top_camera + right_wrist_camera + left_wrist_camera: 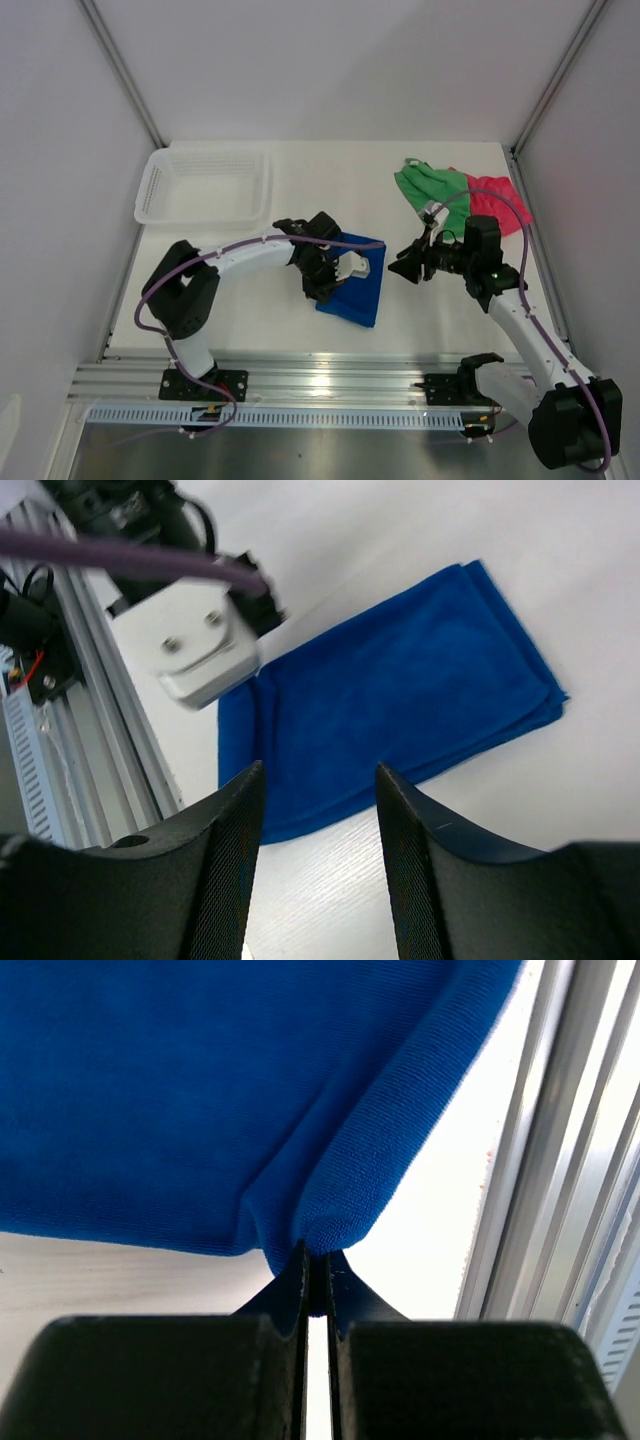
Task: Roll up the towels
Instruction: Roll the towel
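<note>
A royal blue towel lies folded in the middle of the table. My left gripper is shut on its near-left corner, pinching a fold of blue cloth between the jaws. My right gripper hovers just right of the blue towel, open with nothing between its fingers. A bright green towel and a pink-red towel lie crumpled together at the back right.
A white mesh basket stands at the back left. An aluminium rail runs along the near table edge, close to the blue towel's near side. Frame posts rise at both back corners.
</note>
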Tool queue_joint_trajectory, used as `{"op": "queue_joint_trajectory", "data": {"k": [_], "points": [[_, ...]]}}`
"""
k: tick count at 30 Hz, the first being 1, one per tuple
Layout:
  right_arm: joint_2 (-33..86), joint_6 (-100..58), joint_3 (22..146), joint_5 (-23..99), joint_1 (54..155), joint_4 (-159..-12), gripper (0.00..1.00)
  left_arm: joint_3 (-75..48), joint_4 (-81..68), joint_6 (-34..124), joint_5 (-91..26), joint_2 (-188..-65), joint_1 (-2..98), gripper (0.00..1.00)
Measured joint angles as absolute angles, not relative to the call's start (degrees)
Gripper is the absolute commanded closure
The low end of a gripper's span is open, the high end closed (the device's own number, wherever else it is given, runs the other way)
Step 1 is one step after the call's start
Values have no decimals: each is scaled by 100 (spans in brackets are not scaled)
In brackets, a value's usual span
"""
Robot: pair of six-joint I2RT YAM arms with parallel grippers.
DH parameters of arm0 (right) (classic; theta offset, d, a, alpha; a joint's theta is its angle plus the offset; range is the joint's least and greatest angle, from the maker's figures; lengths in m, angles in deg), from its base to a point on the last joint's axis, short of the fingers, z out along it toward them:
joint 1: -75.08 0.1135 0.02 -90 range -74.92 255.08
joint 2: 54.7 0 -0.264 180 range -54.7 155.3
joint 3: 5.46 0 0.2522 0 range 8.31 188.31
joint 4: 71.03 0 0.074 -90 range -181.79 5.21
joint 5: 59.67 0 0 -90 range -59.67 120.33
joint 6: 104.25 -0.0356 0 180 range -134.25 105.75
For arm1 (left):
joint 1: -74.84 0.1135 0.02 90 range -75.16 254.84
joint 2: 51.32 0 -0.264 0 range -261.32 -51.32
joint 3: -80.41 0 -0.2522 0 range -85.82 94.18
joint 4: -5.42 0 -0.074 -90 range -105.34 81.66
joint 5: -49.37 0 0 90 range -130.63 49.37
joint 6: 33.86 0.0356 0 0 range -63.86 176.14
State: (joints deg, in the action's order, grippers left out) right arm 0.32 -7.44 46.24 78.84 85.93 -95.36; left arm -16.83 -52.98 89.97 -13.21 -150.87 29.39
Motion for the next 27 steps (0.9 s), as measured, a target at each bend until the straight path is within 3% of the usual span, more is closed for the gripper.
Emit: {"op": "queue_joint_trajectory", "data": {"k": [10, 12, 14, 19, 27], "points": [[430, -220, 4646, 7679, 9245, -10071, 50, -1268, -5335, 8610, -937, -15719, 3407, 99], [341, -399, 4646, 7670, 9258, -9966, 54, -1196, -5353, 8548, -913, -15850, 3468, 99], [201, -698, 4644, 7666, 9288, -9713, 67, -1115, -5379, 8459, -895, -15983, 3499, 99], [-62, -1232, 4473, 7556, 9741, -9103, 86, -975, -5418, 8232, -897, -16189, 3534, 99], [664, -1861, 3570, 6713, 11155, -7892, 97, -743, -5578, 7856, -993, -16396, 3573, 98]]}}
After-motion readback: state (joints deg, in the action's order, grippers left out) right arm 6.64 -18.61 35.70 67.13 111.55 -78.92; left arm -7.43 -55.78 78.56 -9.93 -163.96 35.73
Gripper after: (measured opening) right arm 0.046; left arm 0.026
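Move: The left hand already pinches the blue towel's near left corner; the towel's middle lies about 5 cm ahead of it, 7 cm to its right and 5 cm below. The towel's near right corner is some 10 cm back, 8 cm to the left and 17 cm below the right hand; from the left hand it is about 5 cm back, 12 cm to the right and 5 cm below. The green towel lies roughly 19 cm ahead of the right hand, 7 cm to its right and 17 cm below. Down, left and back, the empty right hand swings in towards the blue towel's near right corner, about 16 cm in all, dipping, rising again, then sinking fast as its half-open fingers close on nothing. The left hand keeps its pinch and carries the near left corner forward about 3.5 cm and down, turning mostly counter-clockwise some 20 degrees. ##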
